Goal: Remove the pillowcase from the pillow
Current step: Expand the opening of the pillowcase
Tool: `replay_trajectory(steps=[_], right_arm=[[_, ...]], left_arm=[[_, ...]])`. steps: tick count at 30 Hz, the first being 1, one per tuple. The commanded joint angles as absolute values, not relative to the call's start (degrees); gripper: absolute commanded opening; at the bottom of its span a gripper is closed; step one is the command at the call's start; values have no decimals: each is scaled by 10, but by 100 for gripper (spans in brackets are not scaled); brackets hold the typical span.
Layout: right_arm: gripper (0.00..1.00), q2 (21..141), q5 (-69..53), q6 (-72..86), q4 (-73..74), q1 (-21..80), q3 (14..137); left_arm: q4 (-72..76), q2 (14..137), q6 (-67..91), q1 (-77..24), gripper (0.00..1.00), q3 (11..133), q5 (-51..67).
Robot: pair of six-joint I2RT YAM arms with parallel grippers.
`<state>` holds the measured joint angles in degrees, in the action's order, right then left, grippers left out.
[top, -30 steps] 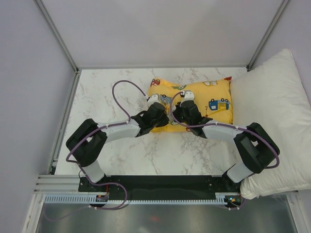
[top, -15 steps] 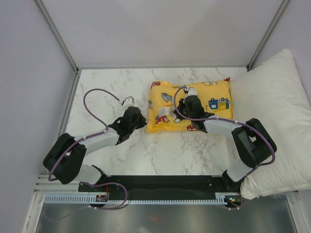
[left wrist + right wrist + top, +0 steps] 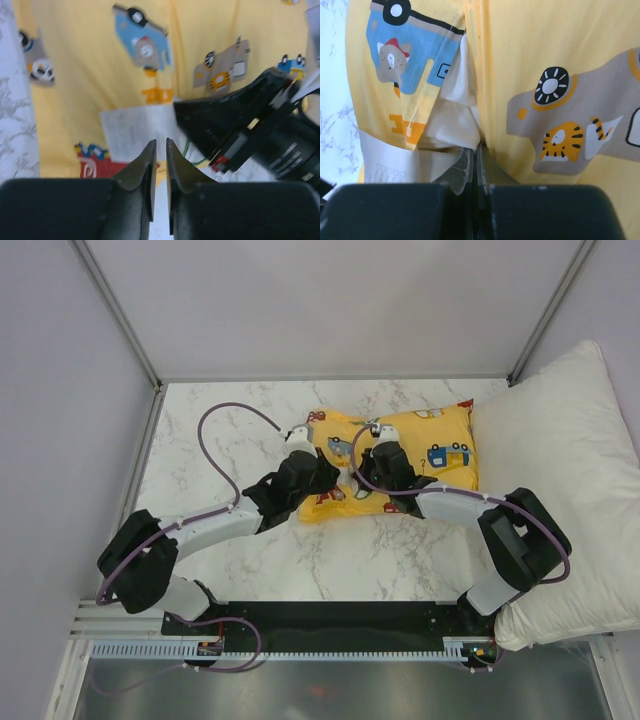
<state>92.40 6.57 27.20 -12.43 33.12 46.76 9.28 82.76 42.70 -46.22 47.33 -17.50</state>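
Note:
The yellow pillowcase (image 3: 430, 450) printed with cars lies at the back middle of the marble table. In the right wrist view its opening gapes and the cream pillow (image 3: 455, 117) shows inside. My right gripper (image 3: 383, 435) (image 3: 477, 148) is shut, pinching the pillowcase (image 3: 545, 65) at that opening's edge. My left gripper (image 3: 303, 445) (image 3: 160, 143) hovers at the case's near left corner, just short of a white label (image 3: 132, 131). Its jaws stand a narrow slit apart with nothing between them. The pillowcase (image 3: 90, 60) fills the view ahead of them, and the right arm's black wrist (image 3: 240, 120) sits close on the right.
A large white pillow (image 3: 575, 470) leans over the table's right side. Grey walls and metal frame posts (image 3: 120, 315) close in the back and sides. Purple cables (image 3: 225, 420) loop off both arms. Bare marble (image 3: 220, 460) lies left of the case.
The left arm swung away to the left with nothing in its jaws, then came back to the pillowcase's near left corner. The right gripper stayed shut on the case, which bunched slightly.

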Motion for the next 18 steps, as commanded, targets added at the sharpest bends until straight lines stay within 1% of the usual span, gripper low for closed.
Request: replay_trajectory(steps=[1, 4, 5, 6, 10, 14, 15, 18], right_arm=[[0, 919, 128, 258, 8, 341, 432], [0, 908, 128, 261, 9, 350, 432], [0, 905, 127, 261, 10, 352, 430], [0, 902, 127, 260, 10, 352, 429], [0, 890, 130, 258, 7, 355, 421], [0, 893, 133, 254, 5, 354, 420], [0, 894, 132, 254, 5, 354, 421], [0, 894, 131, 253, 5, 354, 426]], left_arm=[[111, 861, 413, -470, 30, 515, -180], [106, 888, 417, -477, 46, 537, -184], [79, 897, 417, -479, 54, 548, -188], [60, 911, 417, -482, 56, 562, -201], [20, 961, 417, -487, 58, 609, -190], [-60, 1008, 415, -499, 59, 650, -205], [-96, 1014, 417, -500, 59, 657, -214], [-131, 1020, 420, -499, 60, 655, -225]])
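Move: The pillowcase's loose opening edge, with its white label, lies roughly 3 cm ahead of the left hand, 4 cm to its right and 6 cm below. Pinched in the right fingers, the rim's other side sits some 3 cm to the right of that label and 1 cm farther out; the blue camper print is about 5 cm beyond the label. For the right hand the label is about 3 cm to its left and 1 cm back. The labelled edge is what the left hand comes down on: it swings about 4 cm to the right and slightly forward, rises a touch, then sinks some 5 cm beside the right gripper, opening its nearly shut fingers to over half wide and tilting about 10 degrees. The right fingers keep their shut pinch on the rim and draw it back about 2.5 cm. ##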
